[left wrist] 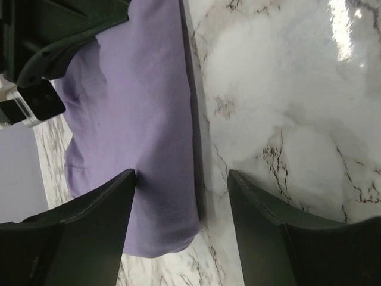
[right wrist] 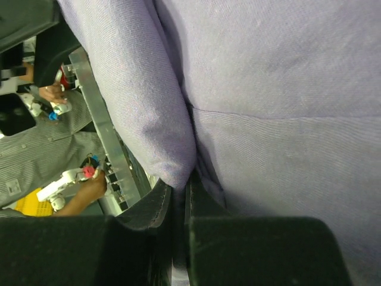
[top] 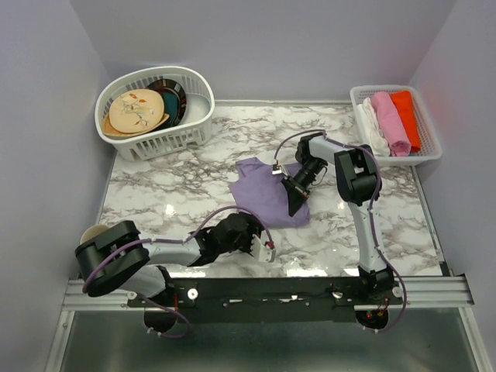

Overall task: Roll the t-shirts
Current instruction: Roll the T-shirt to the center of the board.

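A lavender-purple t-shirt (top: 263,194) lies loosely spread in a broad shape in the middle of the marble table (top: 170,186). My right gripper (top: 297,203) is shut on its near right edge; the right wrist view shows a fold of the cloth (right wrist: 149,107) pinched between the jaws. My left gripper (top: 260,240) is open and empty just in front of the shirt's near end. In the left wrist view the shirt's near corner (left wrist: 149,149) lies between the two fingers, against the left one, with bare marble by the right one.
A white basket (top: 155,108) with patterned plates (top: 138,111) stands at the back left. A white tray (top: 397,120) with rolled white, pink and orange cloths stands at the back right. A metal rail runs along the near table edge.
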Available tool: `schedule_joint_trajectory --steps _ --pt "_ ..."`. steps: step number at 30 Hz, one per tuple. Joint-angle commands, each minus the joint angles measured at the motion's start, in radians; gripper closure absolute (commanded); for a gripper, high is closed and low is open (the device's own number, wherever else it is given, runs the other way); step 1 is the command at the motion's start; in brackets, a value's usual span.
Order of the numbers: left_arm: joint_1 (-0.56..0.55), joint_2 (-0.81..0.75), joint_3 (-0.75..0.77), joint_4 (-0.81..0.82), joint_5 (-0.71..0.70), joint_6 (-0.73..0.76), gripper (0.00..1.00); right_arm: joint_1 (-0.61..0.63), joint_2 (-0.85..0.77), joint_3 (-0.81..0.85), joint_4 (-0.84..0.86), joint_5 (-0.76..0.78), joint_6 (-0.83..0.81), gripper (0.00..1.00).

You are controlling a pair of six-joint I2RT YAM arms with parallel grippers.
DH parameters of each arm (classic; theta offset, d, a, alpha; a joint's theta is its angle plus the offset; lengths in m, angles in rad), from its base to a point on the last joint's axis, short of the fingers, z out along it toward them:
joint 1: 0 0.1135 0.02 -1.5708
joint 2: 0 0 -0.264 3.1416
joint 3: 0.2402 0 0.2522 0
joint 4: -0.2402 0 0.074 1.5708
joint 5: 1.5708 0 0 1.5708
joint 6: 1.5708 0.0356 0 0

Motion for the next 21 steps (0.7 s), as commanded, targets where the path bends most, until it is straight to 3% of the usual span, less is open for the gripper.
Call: schedule_joint_trajectory --steps 1,7,10,11,14,17,18,21 --pt "-0.014 0.095 0.003 0.146 -0.111 0.039 0.30 -0.024 0.062 0.009 -0.037 0.103 -0.037 0.90" --pt "-0.016 0.243 0.050 0.137 -0.194 0.062 0.46 -0.039 0.064 0.007 -0.039 0.077 -0.040 0.90" --pt "-0.016 0.271 0.083 0.044 -0.174 0.052 0.68 -0.041 0.065 0.009 -0.037 0.073 -0.038 0.87" --pt "-0.018 0.276 0.095 0.012 -0.166 0.050 0.79 -0.041 0.065 0.006 -0.037 0.071 -0.043 0.83" --pt "-0.010 0.283 0.185 -0.155 -0.128 -0.008 0.95 -0.047 0.041 -0.019 -0.037 0.062 -0.074 0.67" --pt "0.018 0.274 0.268 -0.316 -0.035 -0.053 1.00 -0.071 -0.063 -0.090 0.050 0.035 -0.041 0.47" --pt "0.027 0.268 0.285 -0.382 -0.010 -0.062 1.00 -0.079 -0.106 -0.106 0.106 -0.004 -0.034 0.35" --pt "0.068 0.256 0.353 -0.503 0.094 -0.105 1.00 -0.105 -0.270 -0.175 0.203 -0.054 -0.005 0.12"
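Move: The left end of the T-shirt's near-side roll lies about 4 cm ahead of the open left gripper, 2 cm to its right and 2 cm below. The middle of the unrolled shirt is some 12 cm ahead, 4 cm right and 4 cm lower. The right gripper still pinches the roll farther along, about 11 cm to the right and 5 cm ahead. From the right gripper, the roll's left end is roughly 8 cm left and 2 cm nearer the base. Bring the left gripper forward about 4 cm, easing down and right onto the left end of the T-shirt roll, and shut its fingers to pinch that end, rolling the wrist some 10 degrees so its left side rises. Hold the right gripper on the roll until the left fingers have nearly closed, then open it wide and lift it about 2.5 cm. ##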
